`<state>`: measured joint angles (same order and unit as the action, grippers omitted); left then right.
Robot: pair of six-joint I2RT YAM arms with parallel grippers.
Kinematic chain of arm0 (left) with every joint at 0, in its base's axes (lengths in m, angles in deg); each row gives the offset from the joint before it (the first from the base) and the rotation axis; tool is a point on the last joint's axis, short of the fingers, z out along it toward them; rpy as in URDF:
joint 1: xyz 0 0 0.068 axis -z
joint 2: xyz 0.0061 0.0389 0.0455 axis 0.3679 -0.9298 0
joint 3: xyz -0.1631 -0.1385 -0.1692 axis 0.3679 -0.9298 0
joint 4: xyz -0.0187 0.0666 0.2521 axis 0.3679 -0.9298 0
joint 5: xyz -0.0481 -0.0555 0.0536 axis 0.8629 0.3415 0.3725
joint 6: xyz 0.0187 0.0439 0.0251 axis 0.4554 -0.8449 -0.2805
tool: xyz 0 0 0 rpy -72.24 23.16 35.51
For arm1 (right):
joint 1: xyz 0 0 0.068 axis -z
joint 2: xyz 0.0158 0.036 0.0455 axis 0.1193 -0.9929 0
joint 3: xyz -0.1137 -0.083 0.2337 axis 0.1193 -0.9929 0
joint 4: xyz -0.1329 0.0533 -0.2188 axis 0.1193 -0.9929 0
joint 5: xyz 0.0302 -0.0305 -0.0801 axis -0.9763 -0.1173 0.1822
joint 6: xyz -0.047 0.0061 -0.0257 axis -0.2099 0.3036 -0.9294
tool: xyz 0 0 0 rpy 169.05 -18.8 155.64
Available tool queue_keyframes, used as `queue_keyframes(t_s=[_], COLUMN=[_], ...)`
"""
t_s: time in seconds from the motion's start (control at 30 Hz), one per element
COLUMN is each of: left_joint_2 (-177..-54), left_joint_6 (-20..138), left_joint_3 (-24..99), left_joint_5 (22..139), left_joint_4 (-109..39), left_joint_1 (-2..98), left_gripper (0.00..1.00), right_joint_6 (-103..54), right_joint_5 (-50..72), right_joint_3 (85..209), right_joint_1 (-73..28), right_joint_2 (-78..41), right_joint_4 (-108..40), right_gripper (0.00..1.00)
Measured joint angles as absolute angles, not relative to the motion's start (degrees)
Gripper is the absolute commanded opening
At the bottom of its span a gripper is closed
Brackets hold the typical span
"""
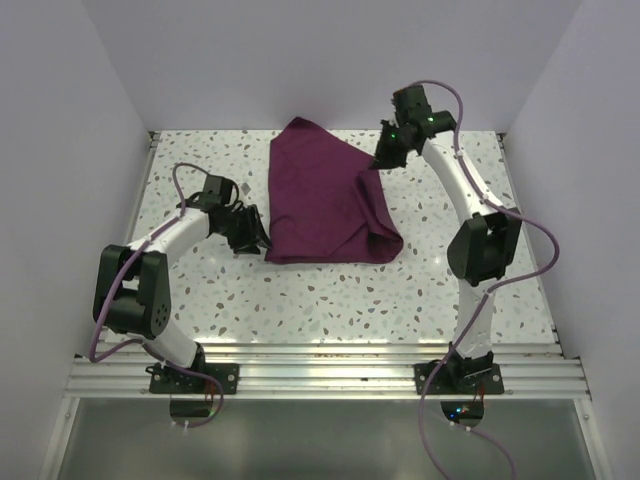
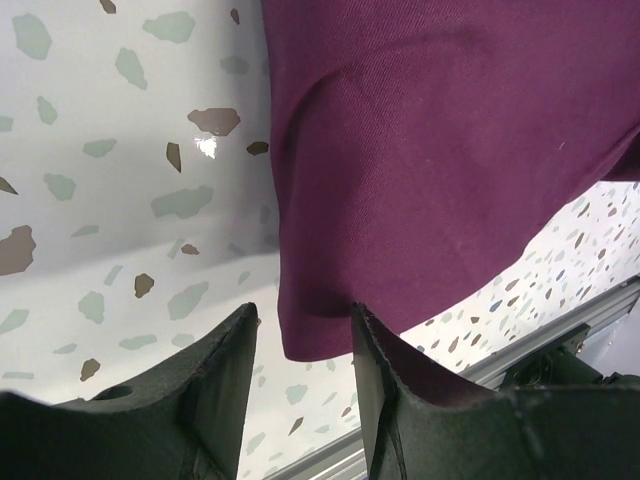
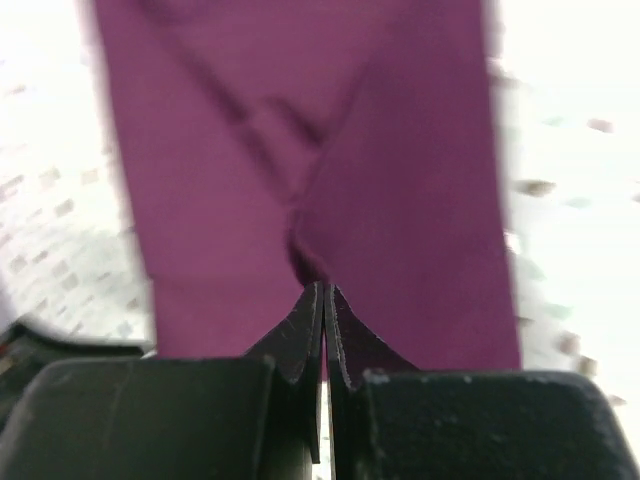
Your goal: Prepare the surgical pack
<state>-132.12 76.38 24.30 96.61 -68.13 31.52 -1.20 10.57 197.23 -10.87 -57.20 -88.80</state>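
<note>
The surgical pack shows as a deep-maroon cloth (image 1: 320,200) lying folded on the speckled table (image 1: 330,300). Its right part is pulled up into a peak. My right gripper (image 1: 379,164) is shut on the cloth at that raised edge. In the right wrist view the right gripper (image 3: 326,288) has its jaws pressed together on a pinch of the cloth (image 3: 400,180). My left gripper (image 1: 254,238) sits low at the cloth's near-left corner. In the left wrist view the left gripper (image 2: 305,322) is open, and the corner of the cloth (image 2: 320,335) lies just beyond the gap between its fingers, apart from both.
An aluminium rail (image 1: 320,365) runs along the table's near edge and also shows in the left wrist view as the rail (image 2: 560,335). White walls close in the left, right and back sides.
</note>
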Motion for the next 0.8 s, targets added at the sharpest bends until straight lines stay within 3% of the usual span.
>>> queue_keyframes(t_s=[0.13,0.27,0.33,0.4,0.67,0.73,0.8], left_joint_2=[-132.1,-132.1,-132.1,-132.1,-132.1,-132.1,-132.1], left_joint_6=[76.4,76.4,76.4,76.3,76.3,76.1,76.1], left_joint_3=[24.3,24.4,24.7,25.2,25.6,25.6,25.6], left_joint_5=[96.6,96.6,96.6,96.6,96.6,96.6,96.7], left_joint_4=[-68.2,-68.3,-68.6,-68.7,-69.1,-69.2,-69.2], left_joint_1=[31.6,31.7,31.7,31.8,31.8,31.8,31.8], left_gripper=[0.47,0.47,0.47,0.47,0.47,0.47,0.47], right_joint_6=[-1.9,-4.6,-6.3,-8.3,-11.8,-12.0,-12.1], right_joint_5=[15.1,22.7,27.9,32.4,30.5,28.3,26.9], right_joint_3=[186.7,184.8,187.2,189.9,195.4,195.3,195.6], right_joint_1=[-2.4,6.2,9.9,12.2,8.5,4.3,-0.7], right_joint_2=[-56.6,-57.0,-58.3,-60.2,-64.5,-64.5,-64.6], right_joint_4=[-87.5,-88.0,-89.0,-89.6,-92.5,-92.0,-91.8], right_gripper=[0.0,0.01,0.25,0.38,0.72,0.71,0.59])
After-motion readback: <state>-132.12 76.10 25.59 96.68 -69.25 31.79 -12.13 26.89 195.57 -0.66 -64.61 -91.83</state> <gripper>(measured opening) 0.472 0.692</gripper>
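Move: My right hand holds the drape's corner pinched above the cloth. The bare table spot where the corner goes lies about 20 cm to its right, some 3 cm back and 20 cm below. The drape's near-right fold is roughly 8 cm right and 11 cm back from my right hand, the drape's far corner about 23 cm ahead and 20 cm left, both some 20 cm below. From my left hand that table spot is about 12 cm ahead, 48 cm right and 5 cm lower. I whip the pinched corner to the right with my right hand, nearly 30 cm out and some 8 cm down in the early part, the wrist swinging clockwise and its right side tilting up. Near the far end of the sweep my fingers open wide and let the corner go; then I swing back left about 14 cm, empty, above the drape. ##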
